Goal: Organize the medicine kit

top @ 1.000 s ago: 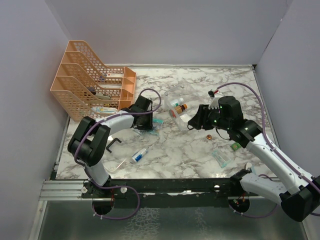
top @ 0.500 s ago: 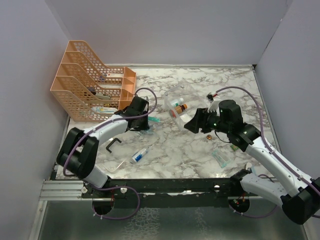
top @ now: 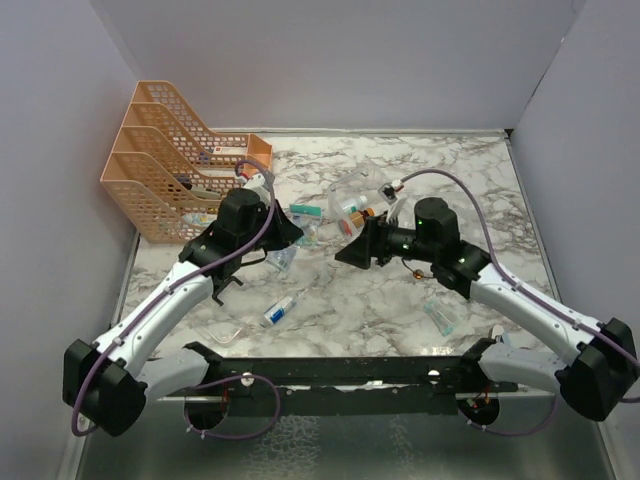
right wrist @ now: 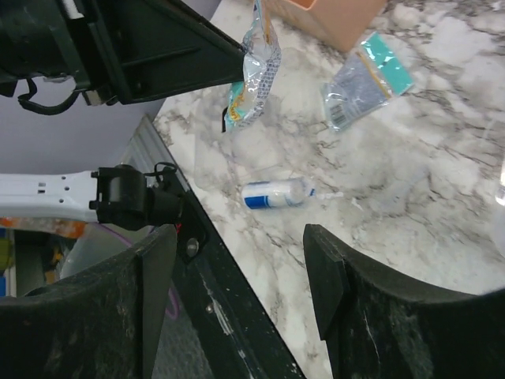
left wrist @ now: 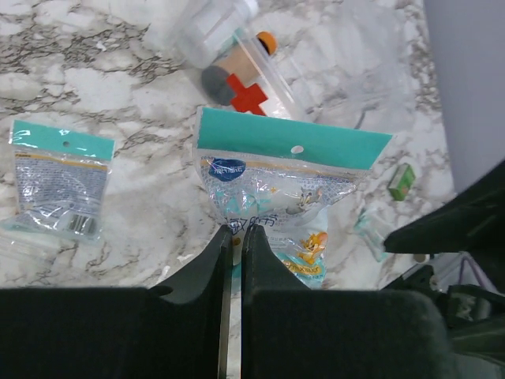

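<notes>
My left gripper (top: 289,236) (left wrist: 234,229) is shut on a clear plaster packet with a teal header and a cartoon print (left wrist: 288,178). It holds the packet above the table, where it hangs in the right wrist view (right wrist: 255,71). The clear medicine kit pouch with a red cross (top: 355,205) (left wrist: 237,79) lies just beyond, with small bottles inside. My right gripper (top: 350,252) (right wrist: 237,237) is open and empty, just right of the left gripper and facing it.
A second teal-headed packet (top: 305,211) (left wrist: 59,185) (right wrist: 367,79) lies beside the pouch. A white and blue tube (top: 280,310) (right wrist: 276,192) lies near the front edge. An orange file rack (top: 180,170) stands at the back left. A small packet (top: 443,315) and a green box (left wrist: 402,180) lie at the right.
My left arm has risen almost straight up and lifted the cartoon packet off the table. My right gripper has moved left towards it.
</notes>
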{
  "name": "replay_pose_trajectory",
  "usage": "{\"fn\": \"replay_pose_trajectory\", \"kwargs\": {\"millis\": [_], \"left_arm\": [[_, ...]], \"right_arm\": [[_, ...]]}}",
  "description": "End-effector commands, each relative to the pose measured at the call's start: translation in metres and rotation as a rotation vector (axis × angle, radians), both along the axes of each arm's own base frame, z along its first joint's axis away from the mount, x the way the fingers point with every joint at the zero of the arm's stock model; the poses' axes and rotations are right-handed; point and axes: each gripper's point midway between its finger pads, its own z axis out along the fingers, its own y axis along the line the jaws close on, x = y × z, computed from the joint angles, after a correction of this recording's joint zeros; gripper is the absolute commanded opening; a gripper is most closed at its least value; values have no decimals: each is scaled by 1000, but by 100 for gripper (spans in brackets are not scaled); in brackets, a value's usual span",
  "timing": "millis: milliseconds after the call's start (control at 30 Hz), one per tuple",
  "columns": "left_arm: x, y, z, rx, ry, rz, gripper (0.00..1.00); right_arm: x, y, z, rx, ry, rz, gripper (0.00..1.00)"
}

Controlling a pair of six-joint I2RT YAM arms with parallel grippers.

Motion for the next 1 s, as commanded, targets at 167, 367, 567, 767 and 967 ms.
{"fn": "replay_pose_trajectory", "kwargs": {"millis": [167,367,567,767,967], "left_arm": [[-17,-7,52,-161,-86,-30,0],[-19,-4,52,-156,-102,-22,0],[-19,-1,53,-152,-114,-12,0],[-19,1,52,-147,-120,-7,0],[-14,13,51,-100,-135,47,21]], "right_arm": [[24,61,43,79,-83,29,66],[40,85,35,40,-49,0,63],[57,87,28,26,-5,-102,52],[57,91,28,52,25,-108,33],[59,90,35,57,-6,-110,9]]}}
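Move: The packet with the teal header already hangs in the left fingers, its middle about 2 cm ahead of them and 1 cm to their right. From the open right hand it is some 9 cm left, 8 cm ahead and 2 cm lower. Down on the table, roughly 20 cm below the right hand, a second packet lies 13 cm ahead and 15 cm left, the clear box of bottles 19 cm straight ahead, and the white-blue bottle 17 cm left, about level. The right fingers come around the lower part of the held packet and pinch it close beside the left fingertips, closing from wide to nearly shut, after reaching some 9 cm left, then also about 5 cm forward. The left hand keeps its grip: it finishes its lift, about 4 cm up and 2 cm back, then holds the packet still for the right. ##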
